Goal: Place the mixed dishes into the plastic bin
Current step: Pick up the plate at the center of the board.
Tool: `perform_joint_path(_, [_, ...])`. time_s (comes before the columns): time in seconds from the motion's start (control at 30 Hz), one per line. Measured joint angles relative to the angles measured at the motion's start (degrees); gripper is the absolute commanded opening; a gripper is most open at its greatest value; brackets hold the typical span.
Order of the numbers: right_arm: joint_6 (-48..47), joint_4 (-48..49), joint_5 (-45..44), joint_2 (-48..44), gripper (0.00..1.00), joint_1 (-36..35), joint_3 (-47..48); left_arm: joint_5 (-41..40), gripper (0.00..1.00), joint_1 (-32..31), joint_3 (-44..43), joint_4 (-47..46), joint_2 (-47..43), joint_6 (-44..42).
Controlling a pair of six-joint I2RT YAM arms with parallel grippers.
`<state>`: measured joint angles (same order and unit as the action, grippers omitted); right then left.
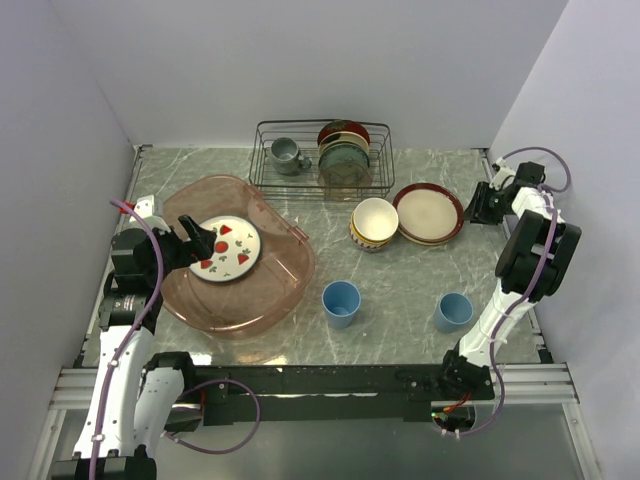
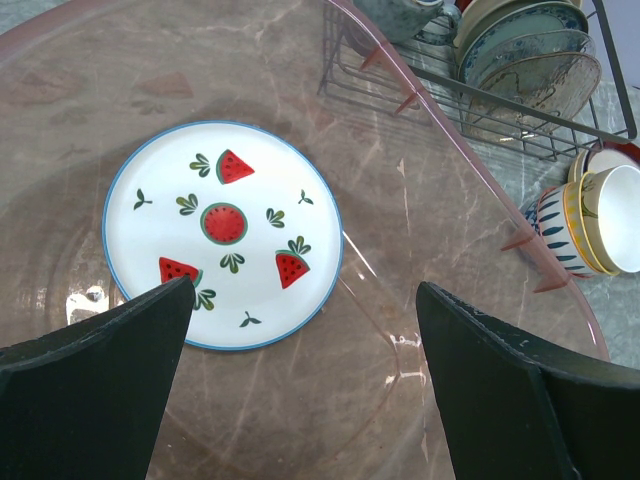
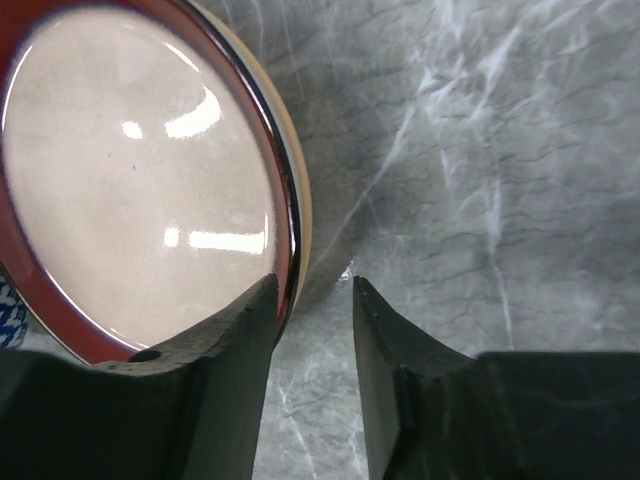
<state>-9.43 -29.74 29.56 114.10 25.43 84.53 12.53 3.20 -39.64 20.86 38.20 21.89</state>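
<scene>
The watermelon-print plate lies flat inside the translucent pinkish plastic bin. My left gripper hovers over the bin with its jaws wide open and nothing between them. The red-rimmed plate tops a stack of plates on the table. My right gripper is low at that stack's right edge, jaws apart. Its left finger lies over the rim and only table shows in the gap. A stack of bowls with a cream one on top and two light-blue cups stand on the table.
A black wire rack at the back holds a grey mug and upright dark plates. Walls close in the table on the left, back and right.
</scene>
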Motion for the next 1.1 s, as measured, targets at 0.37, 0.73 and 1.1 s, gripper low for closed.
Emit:
perform_joint_path(0.37, [1.1,-1.2,3.2,1.2,0.45,0.0,2.4,0.0,0.99,0.0,0.0,0.0,0.0,0.0])
perform_joint_path(0.73, [1.5,-2.1,4.4,5.6,0.42,-0.5,4.7,0.0,0.99,0.0,0.0,0.0,0.1,0.0])
perform_joint_path(1.1, [1.6,-2.6,5.3,6.4,0.06,-0.5,5.8,0.0,0.99,0.0,0.0,0.0,0.3,0.0])
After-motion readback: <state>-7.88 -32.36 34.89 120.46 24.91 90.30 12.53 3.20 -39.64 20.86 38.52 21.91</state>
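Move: The red-rimmed plate is centred about 11 cm to the right hand's left, 1 cm ahead and 2 cm below, so its near rim is only a centimetre or two from the open fingertips. A paler lower plate sits directly under it. The stacked bowls stand about 27 cm to the hand's left and 3 cm back; a blue cup is roughly 28 cm back and 5 cm left. From the left hand, the red-rimmed plate lies some 56 cm right, 19 cm ahead and 19 cm below. The red-rimmed plate's right-hand edge is fitted between the right fingers: they ease left and forward, lifting slightly, then sink about 2 cm onto the rim, ending roughly 1.5 cm farther each way, the hand's left side tipping up 5 degrees or so. Then the half-open fingers close and pinch the rim, one pad over the face, the other outside it. ##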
